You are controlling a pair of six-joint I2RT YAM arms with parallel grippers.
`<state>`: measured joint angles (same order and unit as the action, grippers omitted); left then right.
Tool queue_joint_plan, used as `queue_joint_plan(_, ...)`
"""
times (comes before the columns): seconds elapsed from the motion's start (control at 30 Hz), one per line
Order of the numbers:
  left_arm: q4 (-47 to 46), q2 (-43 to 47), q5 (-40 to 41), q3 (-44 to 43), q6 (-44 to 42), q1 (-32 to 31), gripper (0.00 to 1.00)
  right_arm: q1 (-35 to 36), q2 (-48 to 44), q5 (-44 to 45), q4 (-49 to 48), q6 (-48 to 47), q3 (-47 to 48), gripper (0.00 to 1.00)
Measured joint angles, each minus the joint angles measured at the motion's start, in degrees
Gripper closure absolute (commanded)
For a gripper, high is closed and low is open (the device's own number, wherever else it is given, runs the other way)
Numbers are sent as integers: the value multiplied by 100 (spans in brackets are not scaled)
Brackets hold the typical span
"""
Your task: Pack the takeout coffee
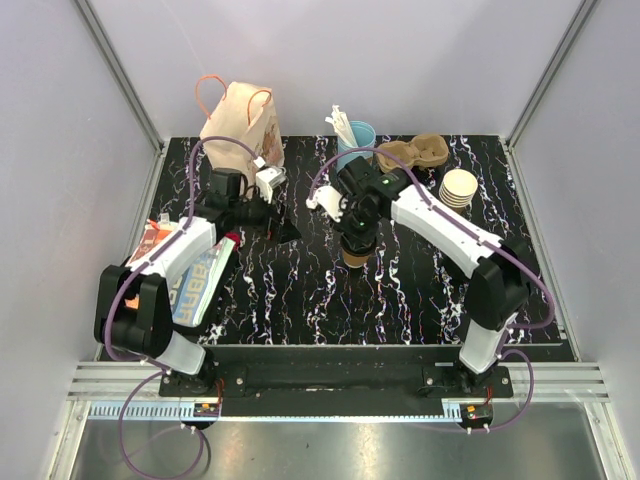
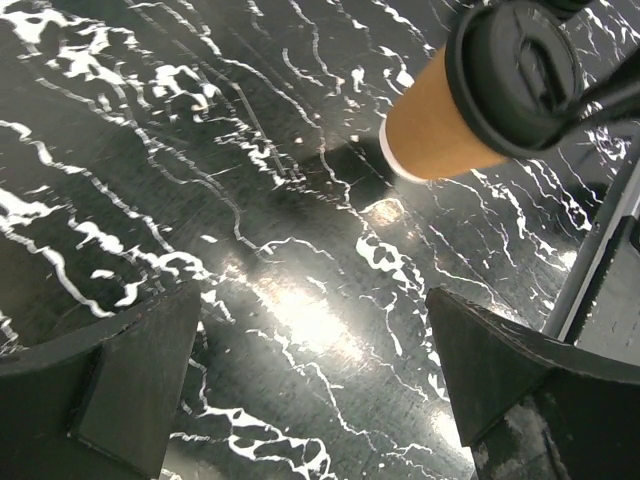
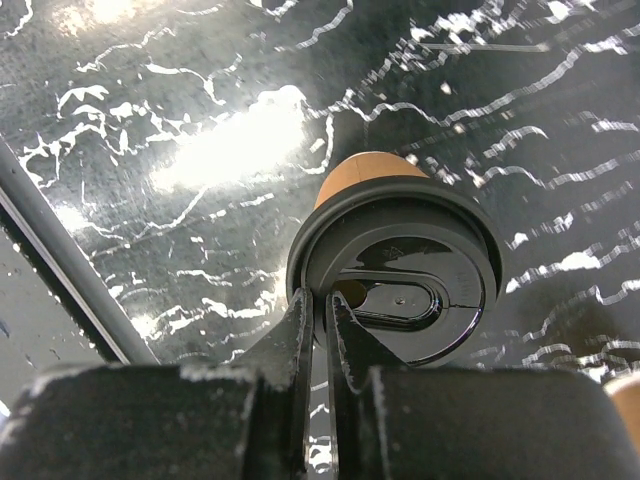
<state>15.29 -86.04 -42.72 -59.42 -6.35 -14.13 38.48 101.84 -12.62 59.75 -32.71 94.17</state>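
The takeout coffee (image 1: 355, 254), a tan paper cup with a black lid, is upright near the middle of the black marble table (image 1: 420, 290). My right gripper (image 1: 352, 233) is above it. In the right wrist view the right gripper (image 3: 322, 312) is shut, its fingers pinching the near rim of the lid (image 3: 420, 270). The cup's tan wall (image 3: 365, 170) shows below the lid. My left gripper (image 1: 287, 230) is to the cup's left, well above the table. It is open (image 2: 315, 370) with only bare tabletop between its fingers, and the cup (image 2: 435, 125) is ahead to its right.
A brown paper bag (image 1: 240, 122) with handles stands at the back left. A light-blue cup of white sticks (image 1: 358, 136), a brown cup carrier (image 1: 415, 155) and a stack of tan cups (image 1: 459, 187) are at the back right. Snack packets (image 1: 198, 285) lie along the left edge.
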Motion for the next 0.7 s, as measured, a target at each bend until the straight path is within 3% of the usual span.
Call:
queue_joint_plan(0.27, 157, 190, -2, 0, -26, 188, 1, 313, 472, 120, -149, 4, 13, 100)
queue_joint_plan(0.37, 184, 221, -7, 2, -50, 195, 1, 393, 516, 155, -160, 7, 13, 95)
queue_joint_plan(0.47, 184, 225, -7, 9, -68, 199, 1, 459, 516, 168, -162, 4, 11, 80)
queue_joint_plan(0.7, 203, 234, -11, 70, -72, 203, 1, 540, 516, 208, -162, 4, -15, 62)
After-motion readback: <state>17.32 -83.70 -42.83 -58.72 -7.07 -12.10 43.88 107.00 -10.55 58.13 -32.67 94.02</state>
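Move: Pinched at its lid, the coffee cup hangs just above the table, its middle about 3 cm ahead of the right fingertips and 5 cm below. From the right hand the stack of black lids is some 4 cm ahead, 26 cm to the right and 11 cm lower; the stacked paper cups are roughly 19 cm ahead, 24 cm right and 8 cm lower. From the open left hand the coffee cup lies about 16 cm right, 2 cm back and 6 cm lower. Lowering the lidded cup towards the bare marble, the right hand keeps its pinch on the near edge of the lid and sinks about 3 cm while drifting some 3 cm left and a little back, with only a slight wrist turn. Once down, it almost stops and its fingers begin to part, opening to about a third and letting go of the lid. ##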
